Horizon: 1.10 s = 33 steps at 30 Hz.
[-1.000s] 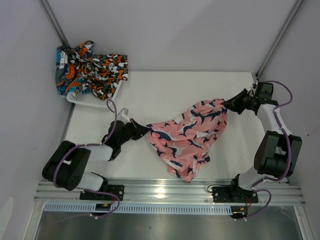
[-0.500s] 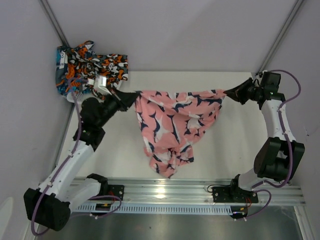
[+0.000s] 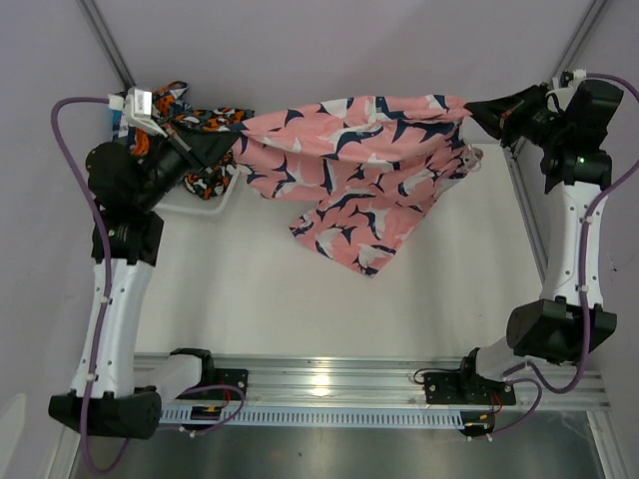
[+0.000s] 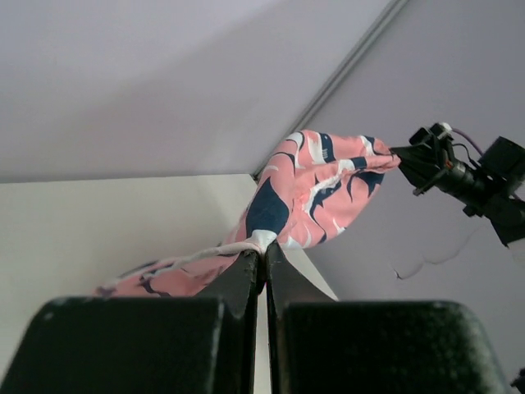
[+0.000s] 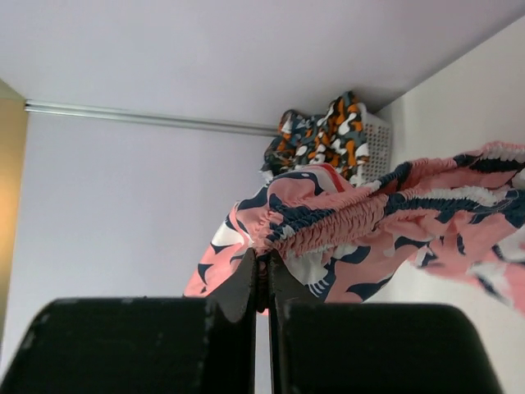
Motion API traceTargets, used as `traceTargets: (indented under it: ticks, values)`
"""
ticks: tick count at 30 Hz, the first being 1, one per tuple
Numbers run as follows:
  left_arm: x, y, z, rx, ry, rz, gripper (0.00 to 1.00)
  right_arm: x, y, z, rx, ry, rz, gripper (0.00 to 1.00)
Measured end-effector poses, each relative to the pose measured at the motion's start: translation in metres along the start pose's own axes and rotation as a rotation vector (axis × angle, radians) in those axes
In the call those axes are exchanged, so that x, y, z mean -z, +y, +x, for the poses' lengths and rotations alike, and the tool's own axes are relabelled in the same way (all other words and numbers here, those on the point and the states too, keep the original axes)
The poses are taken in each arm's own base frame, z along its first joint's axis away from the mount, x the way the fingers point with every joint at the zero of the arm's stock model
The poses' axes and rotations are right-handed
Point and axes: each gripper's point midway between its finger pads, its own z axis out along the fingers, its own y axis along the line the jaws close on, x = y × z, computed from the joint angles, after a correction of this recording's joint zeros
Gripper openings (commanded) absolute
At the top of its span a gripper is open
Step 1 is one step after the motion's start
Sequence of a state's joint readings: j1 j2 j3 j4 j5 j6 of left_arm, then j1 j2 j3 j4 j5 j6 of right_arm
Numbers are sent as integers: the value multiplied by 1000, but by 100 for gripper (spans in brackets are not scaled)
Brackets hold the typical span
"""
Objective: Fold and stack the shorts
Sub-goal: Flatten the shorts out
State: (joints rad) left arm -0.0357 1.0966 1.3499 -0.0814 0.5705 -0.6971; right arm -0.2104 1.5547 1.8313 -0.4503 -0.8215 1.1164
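The pink shorts (image 3: pixel 354 160) with navy and white shapes hang in the air, stretched between both arms above the far half of the table. My left gripper (image 3: pixel 228 142) is shut on the left end (image 4: pixel 264 240). At the right, my right gripper (image 3: pixel 469 107) is shut on the elastic waistband (image 5: pixel 271 250). The legs droop toward the table (image 3: pixel 300 289). Other shorts with orange, white and dark patterns (image 3: pixel 205 122) lie heaped in the white basket (image 3: pixel 200 205) at the far left, partly hidden by my left arm.
The white mesh basket sits at the table's far left corner, also seen behind the fabric (image 5: pixel 373 135). Grey walls and slanted frame posts (image 3: pixel 105 45) close in the back and sides. An aluminium rail (image 3: pixel 329 374) runs along the near edge.
Both arms have risen and drawn apart, lifting the pink shorts off the table and pulling their upper edge taut. The shorts went from a crumpled heap to hanging spread in the air.
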Motion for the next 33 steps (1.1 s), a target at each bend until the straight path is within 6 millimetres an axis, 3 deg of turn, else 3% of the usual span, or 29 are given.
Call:
traceTargets:
  ticks: [6, 12, 15, 17, 20, 23, 28, 31, 33]
  values:
    - [53, -65, -13, -69, -43, 100, 0, 48, 23, 41, -88, 8, -30, 0]
    - [128, -154, -38, -204, -157, 229, 0, 122, 84, 109, -36, -2, -147, 0]
    - [153, -183, -46, -259, -198, 272, 0, 156, 114, 140, 18, -7, -216, 0]
    - [159, -190, -50, -284, -212, 280, 0, 172, 125, 155, 40, -13, -243, 0]
    - [149, -182, -50, -278, -192, 260, 0, 178, 125, 162, 36, -21, -242, 0]
    - [120, -156, -50, -245, -146, 217, 0, 167, 107, 153, -12, -31, -202, 0]
    - [65, -93, -33, -147, -41, 125, 0, 124, 46, 123, -165, -25, -73, 0]
    - [38, -60, -24, -97, 8, 67, 0, 98, 26, 99, -220, -18, -34, 0]
    - [29, -49, -21, -85, 27, 51, 0, 84, 20, 85, -241, -17, -33, 0]
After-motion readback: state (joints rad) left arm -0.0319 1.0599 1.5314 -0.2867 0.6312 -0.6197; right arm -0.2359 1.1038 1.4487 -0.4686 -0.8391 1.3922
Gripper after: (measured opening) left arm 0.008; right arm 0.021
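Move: Both hands already hold the shorts in the air by opposite ends, with the cloth slung between them. Its middle is roughly 20 cm to the left hand's right, about 5 cm back and 15 cm below. From the right hand it is some 20 cm left, 13 cm back and 15 cm down. The bin with the camo garment stands on the table about 20 cm ahead of the left hand, some 22 cm to its left and 35 cm below. Still pinching the two ends of the shorts, both hands whip them back towards the base by well over 20 cm while rising some 10 cm. They then turn and swing forward and down again, the left by about 17 cm, the right by about 12. The left fingers tip up some 25 degrees on the way back and down again on the return. ##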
